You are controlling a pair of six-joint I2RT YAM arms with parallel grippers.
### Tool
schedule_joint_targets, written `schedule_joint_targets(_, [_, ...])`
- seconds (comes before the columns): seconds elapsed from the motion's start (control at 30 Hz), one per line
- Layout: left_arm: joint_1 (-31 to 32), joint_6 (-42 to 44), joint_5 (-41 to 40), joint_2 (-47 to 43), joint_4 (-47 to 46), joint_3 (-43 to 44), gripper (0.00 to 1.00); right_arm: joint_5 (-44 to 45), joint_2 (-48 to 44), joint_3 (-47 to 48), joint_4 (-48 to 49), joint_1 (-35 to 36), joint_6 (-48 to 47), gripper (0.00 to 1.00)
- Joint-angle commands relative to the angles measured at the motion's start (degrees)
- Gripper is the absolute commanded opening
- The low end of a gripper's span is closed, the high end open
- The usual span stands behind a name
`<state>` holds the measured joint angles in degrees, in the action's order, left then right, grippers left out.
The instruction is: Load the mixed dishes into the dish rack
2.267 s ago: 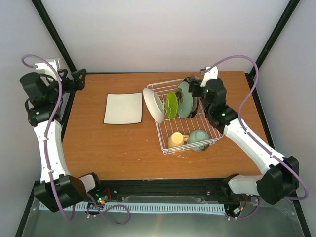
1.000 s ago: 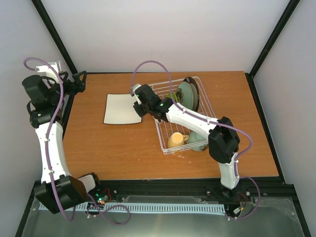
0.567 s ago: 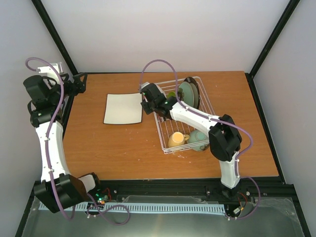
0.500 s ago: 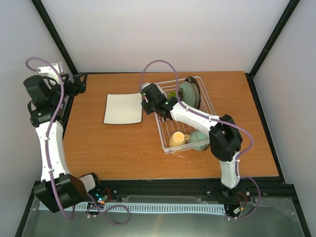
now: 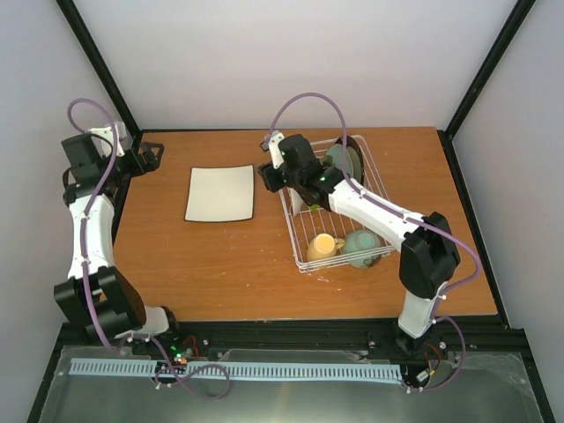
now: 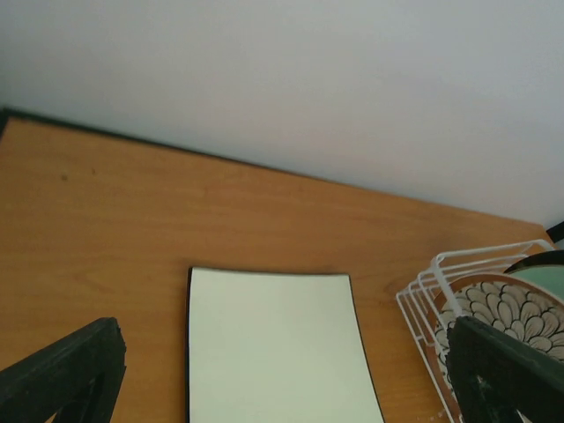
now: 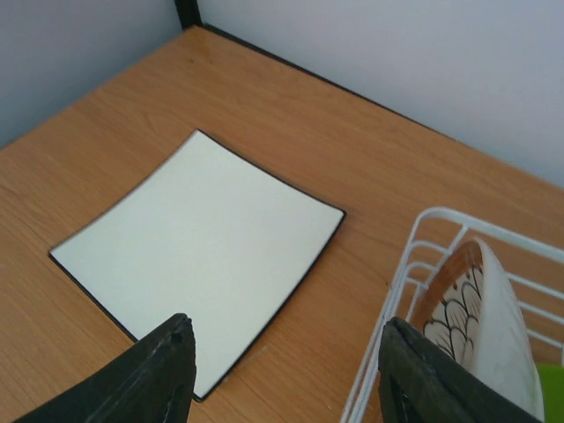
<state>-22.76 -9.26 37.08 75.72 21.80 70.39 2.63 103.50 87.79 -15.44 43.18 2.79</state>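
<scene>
The square white plate lies flat on the table, left of the dish rack. In the rack's near end lie the yellow mug and the mint-green bowl. The pale teal plate stands at the far end. The white petal-patterned plate stands upright just inside the rack's left end. My right gripper hovers open over the gap between square plate and rack, holding nothing. My left gripper is open, high at the table's far left.
A lime green plate's edge shows beside the petal plate. The right arm stretches across the rack. Black frame posts stand at the table's back corners, and bare wood lies between the square plate and the rack.
My right gripper has narrowed and moved toward the petal-patterned plate, which now stands in the rack. The rack has shifted slightly right. The left arm has swung inward.
</scene>
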Motion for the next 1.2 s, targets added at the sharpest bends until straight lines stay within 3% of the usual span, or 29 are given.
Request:
schedule_joint_targets(0.0, [-0.2, 1.6, -0.3, 3.3, 6.0, 2.4, 1.00, -6.4, -1.9, -0.4, 4.1, 0.0, -0.7, 0.57])
schedule_joint_targets(0.37, [-0.5, 3.9, -3.5, 15.2, 14.1, 0.2, 0.98, -4.0, -8.0, -1.2, 3.9, 0.1, -2.4, 0.58])
schedule_joint_targets(0.43, [-0.7, 4.3, -1.9, 18.4, 15.4, -0.4, 0.92, -3.3, -9.5, -1.5, 2.7, 0.1, -2.8, 0.58])
schedule_joint_targets(0.53, [-0.7, 4.4, 0.9, 22.3, 16.0, -1.8, 0.73, -2.5, -12.2, -3.7, 2.8, 0.1, -3.4, 0.60])
schedule_joint_targets(0.6, [-0.7, 4.4, 0.8, 24.1, 15.8, -2.9, 0.69, -2.1, -13.8, -5.0, 3.0, 0.0, -3.7, 0.60])
schedule_joint_targets(1.17, [0.2, 6.1, 6.9, 34.2, 16.0, -4.7, 0.66, -1.7, -17.7, -8.6, 4.4, -0.1, -3.8, 0.61])
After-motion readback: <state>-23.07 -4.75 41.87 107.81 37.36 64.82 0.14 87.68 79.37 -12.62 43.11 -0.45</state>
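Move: The white square plate lies flat on the table, its middle roughly 13 cm to the left hand's right, 5 cm ahead and 30 cm below. The dish rack's middle is about 46 cm to this hand's right, level with it fore and aft. The petal-patterned plate stands in the rack some 22 cm right of the square plate and 2 cm nearer. From the right hand, the square plate is about 14 cm left, 5 cm ahead and 23 cm down. Drop the left gripper about 27 cm towards the near-left corner of the white square plate, easing slightly back and right late on. Tip the fingers some 45 degrees further down, roll the hand's left side lower, and narrow the wide-open fingers to about two thirds around the plate's left edge. Meanwhile raise the empty right gripper about 8 cm, drawing back and right, away from the square plate. ##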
